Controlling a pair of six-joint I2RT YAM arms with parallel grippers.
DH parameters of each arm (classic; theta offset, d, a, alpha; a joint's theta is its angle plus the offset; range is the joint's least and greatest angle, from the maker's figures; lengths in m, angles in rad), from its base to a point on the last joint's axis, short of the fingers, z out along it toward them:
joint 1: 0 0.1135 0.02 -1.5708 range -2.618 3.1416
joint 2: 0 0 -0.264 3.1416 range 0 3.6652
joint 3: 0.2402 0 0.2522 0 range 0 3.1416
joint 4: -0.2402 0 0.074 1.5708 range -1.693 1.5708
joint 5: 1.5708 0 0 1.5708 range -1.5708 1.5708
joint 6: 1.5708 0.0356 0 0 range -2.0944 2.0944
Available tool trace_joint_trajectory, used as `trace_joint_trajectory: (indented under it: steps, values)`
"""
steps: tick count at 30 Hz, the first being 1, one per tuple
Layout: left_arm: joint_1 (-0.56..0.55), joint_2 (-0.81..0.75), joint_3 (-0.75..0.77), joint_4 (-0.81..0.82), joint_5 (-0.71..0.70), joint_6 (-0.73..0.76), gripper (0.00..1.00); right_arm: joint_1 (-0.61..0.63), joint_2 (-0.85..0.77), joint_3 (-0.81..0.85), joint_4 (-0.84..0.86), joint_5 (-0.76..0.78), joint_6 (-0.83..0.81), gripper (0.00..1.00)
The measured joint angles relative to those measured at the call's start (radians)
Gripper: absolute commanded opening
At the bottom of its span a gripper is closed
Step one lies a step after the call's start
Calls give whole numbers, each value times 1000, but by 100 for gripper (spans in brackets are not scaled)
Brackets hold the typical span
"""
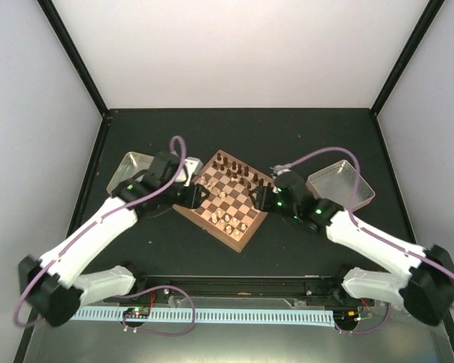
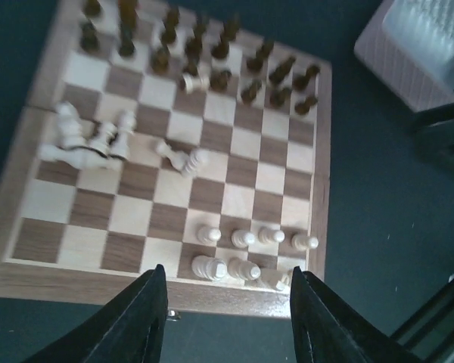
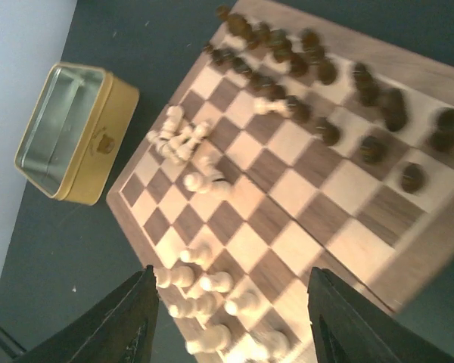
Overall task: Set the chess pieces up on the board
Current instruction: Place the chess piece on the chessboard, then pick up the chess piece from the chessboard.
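Note:
The board (image 1: pixel 238 198) lies turned like a diamond between my two arms. Dark pieces (image 2: pixel 212 53) stand in rows along its far side, with one pale piece (image 2: pixel 194 82) lying among them. Several pale pieces (image 2: pixel 242 238) stand in two short rows at the near edge. More pale ones lie heaped (image 2: pixel 91 140) at the left, and two lie fallen (image 2: pixel 183 157) mid-board. My left gripper (image 2: pixel 228 276) hovers open over the near rim, holding nothing. My right gripper (image 3: pixel 232 276) hangs open above the board's right corner, also holding nothing.
A metal tray (image 1: pixel 132 168) sits left of the board behind my left arm, and shows yellow-sided (image 3: pixel 76 132) in the right wrist view. A second tray (image 1: pixel 340 183) sits to the right. Dark tabletop surrounds the board, with walls on three sides.

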Motion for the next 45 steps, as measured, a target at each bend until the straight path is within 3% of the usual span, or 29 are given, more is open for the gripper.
trace_joint_trajectory:
  steps: [4,9,16,24,31,40,45]
  values:
    - [1,-252,-123,90,-93,-34,51,58,188,146,-3,-3,-73,55]
    - [4,-571,-316,192,-174,-68,63,138,441,376,-61,49,-157,55]
    - [7,-838,-424,232,-239,-99,67,192,722,606,-198,159,-206,46]
    - [7,-881,-427,228,-256,-109,68,201,824,697,-313,248,-211,42]
    - [7,-877,-430,226,-256,-110,68,201,858,754,-344,288,-210,31]
    - [7,-872,-431,226,-257,-113,68,201,904,771,-366,295,-207,27]
    - [7,-859,-433,226,-259,-114,68,201,906,771,-367,295,-206,15]
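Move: The white piece that the right hand goes for lies about 6 cm ahead of it, 12 cm to its left and 10 cm below. A lying pawn touches it, some 2 cm farther out and 1 cm more left; the heap of fallen white pieces is 3 cm beyond and 5 cm left of it. The standing white pieces are about 8 cm nearer the base and 2 cm right of it. From the left hand the same piece lies some 6 cm ahead, 5 cm right and 12 cm below. Leftward first, the right hand swings about 12 cm in over the board, then sinks some 9 cm while creeping forward, its fingers tilting to point straight down and narrowing until they pinch the upper end of the white piece beside the lying pawn. The empty left hand clears out left, up and back, tipping up some 35 degrees and opening wider. ##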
